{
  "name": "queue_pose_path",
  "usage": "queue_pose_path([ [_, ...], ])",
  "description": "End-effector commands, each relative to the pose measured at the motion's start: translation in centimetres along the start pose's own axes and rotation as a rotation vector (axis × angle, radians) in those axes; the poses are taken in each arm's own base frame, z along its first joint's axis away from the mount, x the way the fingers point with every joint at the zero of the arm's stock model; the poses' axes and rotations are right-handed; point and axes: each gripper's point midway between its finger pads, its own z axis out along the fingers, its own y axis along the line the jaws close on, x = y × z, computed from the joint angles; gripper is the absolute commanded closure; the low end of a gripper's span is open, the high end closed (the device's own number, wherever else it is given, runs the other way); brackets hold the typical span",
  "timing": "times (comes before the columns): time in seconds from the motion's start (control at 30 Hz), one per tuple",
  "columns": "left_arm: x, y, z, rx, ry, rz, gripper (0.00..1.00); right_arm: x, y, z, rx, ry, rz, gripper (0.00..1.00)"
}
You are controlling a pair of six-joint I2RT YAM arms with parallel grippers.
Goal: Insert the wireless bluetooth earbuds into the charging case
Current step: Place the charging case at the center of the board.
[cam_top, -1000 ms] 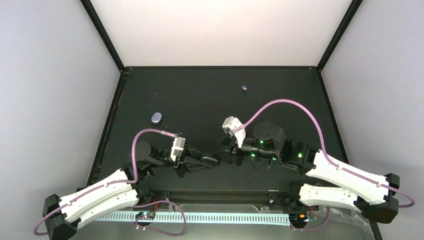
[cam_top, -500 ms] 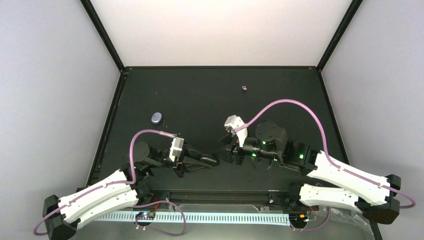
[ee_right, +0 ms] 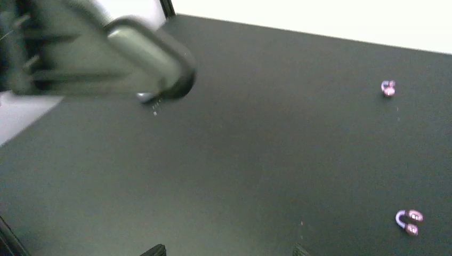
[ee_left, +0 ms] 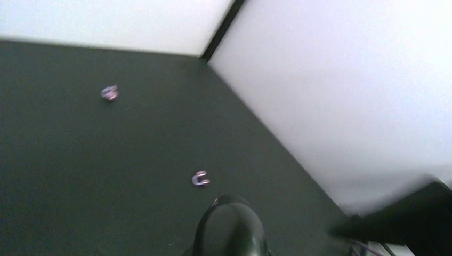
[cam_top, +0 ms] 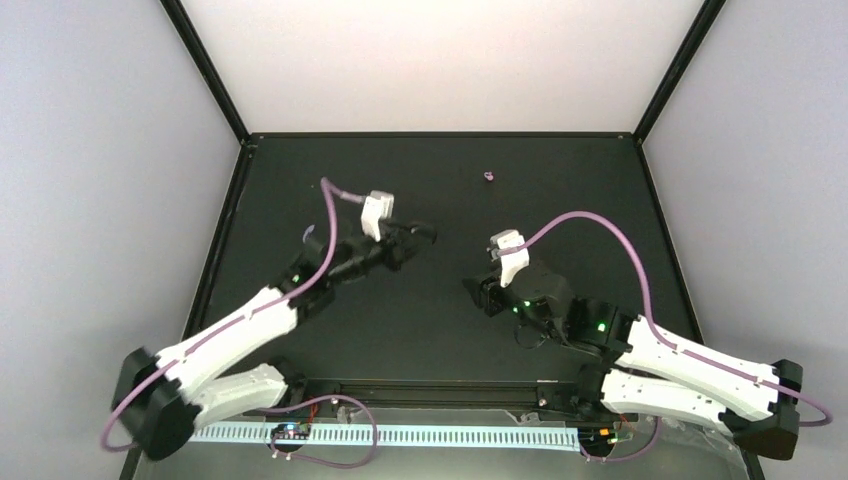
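Note:
One lavender earbud [cam_top: 488, 177] lies far back on the black table [cam_top: 560, 200], also seen as the earbud [ee_left: 109, 92] and the earbud [ee_right: 388, 88]. A second small lavender C-shaped piece [ee_left: 200, 180] lies just ahead of my left gripper's tip; the same piece [ee_right: 409, 221] shows low on the right. The charging case [cam_top: 308, 233] is mostly hidden behind the left arm; a grey bit of the case [ee_right: 144, 97] peeks from under the left fingers. My left gripper [cam_top: 422, 231] [ee_left: 230, 221] is shut on a glossy black rounded thing. My right gripper [cam_top: 478, 290] [ee_right: 226, 250] stands open and empty.
Black frame posts and pale walls [cam_top: 440, 60] close the table in on three sides. A purple cable [cam_top: 590, 220] arcs over the right arm. The left gripper's body [ee_right: 106, 58] fills the upper left of the right wrist view.
My left arm has swung up from the near edge toward the middle of the table, still shut. The right gripper has drawn back to the right and its jaws have widened a little.

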Motion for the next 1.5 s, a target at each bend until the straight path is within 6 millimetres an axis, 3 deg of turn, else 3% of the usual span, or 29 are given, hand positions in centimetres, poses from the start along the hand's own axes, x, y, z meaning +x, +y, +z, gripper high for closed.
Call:
queue_pose_path([
  [0.0,1.8,6.5,3.9,-0.106,0.161,-0.278,0.98,1.9,-0.9,0.6,0.04,0.034,0.048,0.39],
  [0.23,5.0,15.8,11.1,-0.242,0.344,-0.416,0.98,3.7,-1.0,0.5,0.008,0.063,0.037,0.38],
  [0.47,7.0,21.6,15.3,-0.31,0.413,-0.463,0.98,4.4,-1.5,0.0,0.008,0.074,0.024,0.38],
  [0.67,8.4,24.1,16.4,-0.363,0.458,-0.464,0.98,4.1,-2.1,-0.7,0.017,0.049,0.021,0.38],
  [0.93,10.9,26.2,16.3,-0.435,0.521,-0.481,0.92,3.8,-2.3,-0.8,0.03,0.04,0.001,0.37],
  [1.23,11.4,27.1,15.5,-0.497,0.546,-0.473,0.55,3.4,-2.8,-1.1,0.053,0.026,-0.002,0.37],
  [1.47,10.9,27.3,14.2,-0.531,0.545,-0.445,0.4,3.0,-2.9,-1.2,0.062,0.009,-0.011,0.37],
])
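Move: The left hand holds the black charging case above the board; its spot at the board's middle lies about 22 cm ahead, 1 cm right and 25 cm below. Of that spot, the far purple clip is some 14 cm farther out and 12 cm right, the near clip 8 cm nearer and 18 cm right, and the lavender case 4 cm nearer and 26 cm left. From the right hand the spot is about 26 cm ahead, 8 cm left, 23 cm below. Keeping its grip on the charging case, the left hand swings forward about 21 cm and down some 24 cm onto the middle of the board, quickly at first and easing over the last few centimetres as the fingers tip downward some 40 degrees; there it all but stops and opens its fingers around the case. The empty right hand, fingers still open, sinks about 4 cm and edges a couple of centimetres to its right, away from the left hand's way. ##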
